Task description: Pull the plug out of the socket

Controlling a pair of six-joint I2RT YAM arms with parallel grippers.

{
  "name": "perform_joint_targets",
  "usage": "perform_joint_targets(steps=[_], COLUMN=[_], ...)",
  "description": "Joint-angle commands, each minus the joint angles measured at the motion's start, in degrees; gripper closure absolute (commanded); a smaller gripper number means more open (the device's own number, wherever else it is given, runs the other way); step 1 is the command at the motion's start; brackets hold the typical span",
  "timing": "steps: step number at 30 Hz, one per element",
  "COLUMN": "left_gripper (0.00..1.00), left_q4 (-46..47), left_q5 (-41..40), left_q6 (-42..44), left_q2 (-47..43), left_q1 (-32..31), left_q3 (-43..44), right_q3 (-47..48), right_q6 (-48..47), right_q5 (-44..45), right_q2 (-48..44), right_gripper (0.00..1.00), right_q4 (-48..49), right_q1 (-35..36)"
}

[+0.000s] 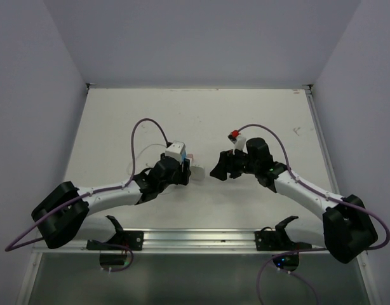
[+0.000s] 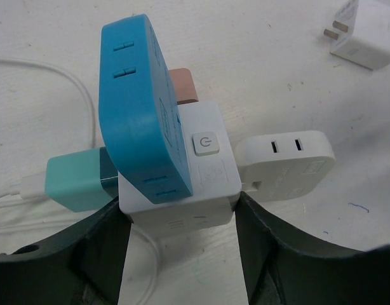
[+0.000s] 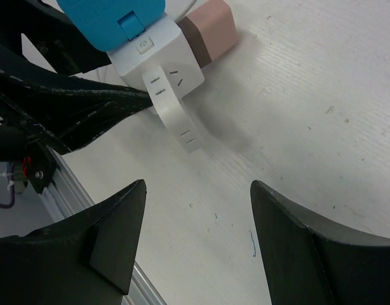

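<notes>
The socket [image 2: 208, 171], a white cube with a power button, sits between my left gripper's [image 2: 179, 213] fingers, which press on its two sides. A blue plug [image 2: 141, 108] stands in its top face, a teal plug [image 2: 77, 181] in its left, a pink plug [image 2: 183, 86] behind, and a flat white plug [image 2: 287, 165] in its right. In the top view the socket [image 1: 176, 152] is at mid-table in the left gripper [image 1: 176, 166]. My right gripper [image 1: 215, 170] is open and empty, just right of it. In the right wrist view the gripper [image 3: 198, 187] faces the flat white plug [image 3: 176, 105] on the socket [image 3: 154, 54].
A loose white plug [image 2: 366, 38] with bare prongs lies on the table beyond the socket. A thin white cable [image 2: 80, 95] curls from the teal plug to the left. The rail [image 1: 195, 238] runs along the near edge, and walls stand on three sides.
</notes>
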Motion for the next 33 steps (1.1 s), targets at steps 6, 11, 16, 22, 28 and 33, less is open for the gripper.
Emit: perform_joint_targets(steps=[6, 11, 16, 22, 28, 33], left_gripper=[1.00, 1.00, 1.00, 1.00, 1.00, 1.00], left_q4=[4.9, 5.4, 4.9, 5.6, 5.6, 5.9], left_q5=[5.6, 6.7, 7.0, 7.8, 7.4, 6.6], left_q6=[3.7, 2.8, 2.8, 2.7, 2.3, 2.1], left_q2=[-3.0, -2.5, -2.5, -2.5, -2.5, -2.7], left_q1=[1.4, 1.6, 1.6, 1.7, 1.7, 1.8], left_q3=[-1.5, -1.4, -1.2, -1.2, -1.4, -1.8], right_q3=[5.1, 6.5, 6.9, 8.6, 10.5, 10.0], right_q6=[-6.0, -6.9, -7.1, -7.5, -7.6, -7.9], right_q5=[3.8, 7.1, 10.0, 9.5, 9.2, 8.8], right_q2=[4.9, 9.0, 10.9, 14.4, 16.8, 16.2], right_gripper=[0.30, 0.32, 0.35, 0.41, 0.53, 0.80], right_q4=[4.8, 5.5, 7.1, 7.7, 7.7, 7.0], right_q1=[5.5, 9.1, 11.3, 11.9, 12.6, 12.6])
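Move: The white slim plug to be pinched sticks out of the socket's right side, about 7 cm to the right gripper's left, 2 cm ahead and 3 cm below. The white socket sits some 4 cm beyond it to the left, held in the left gripper. The blue adapter is about 13 cm left and 5 cm ahead of the right gripper, the brown plug 10 cm left and 7 ahead. From the left gripper the slim plug lies roughly 5 cm right, level in reach. Take the right gripper about 6.5 cm left to the slim plug, sinking some 3.5 cm mostly midway, tipping the fingers slightly more downward and turning about 10 degrees counter-clockwise; close its open fingers late, pinching the plug from both sides. Keep the left gripper's hold on the socket, easing back and slightly down by a centimetre or so with a small clockwise turn. ##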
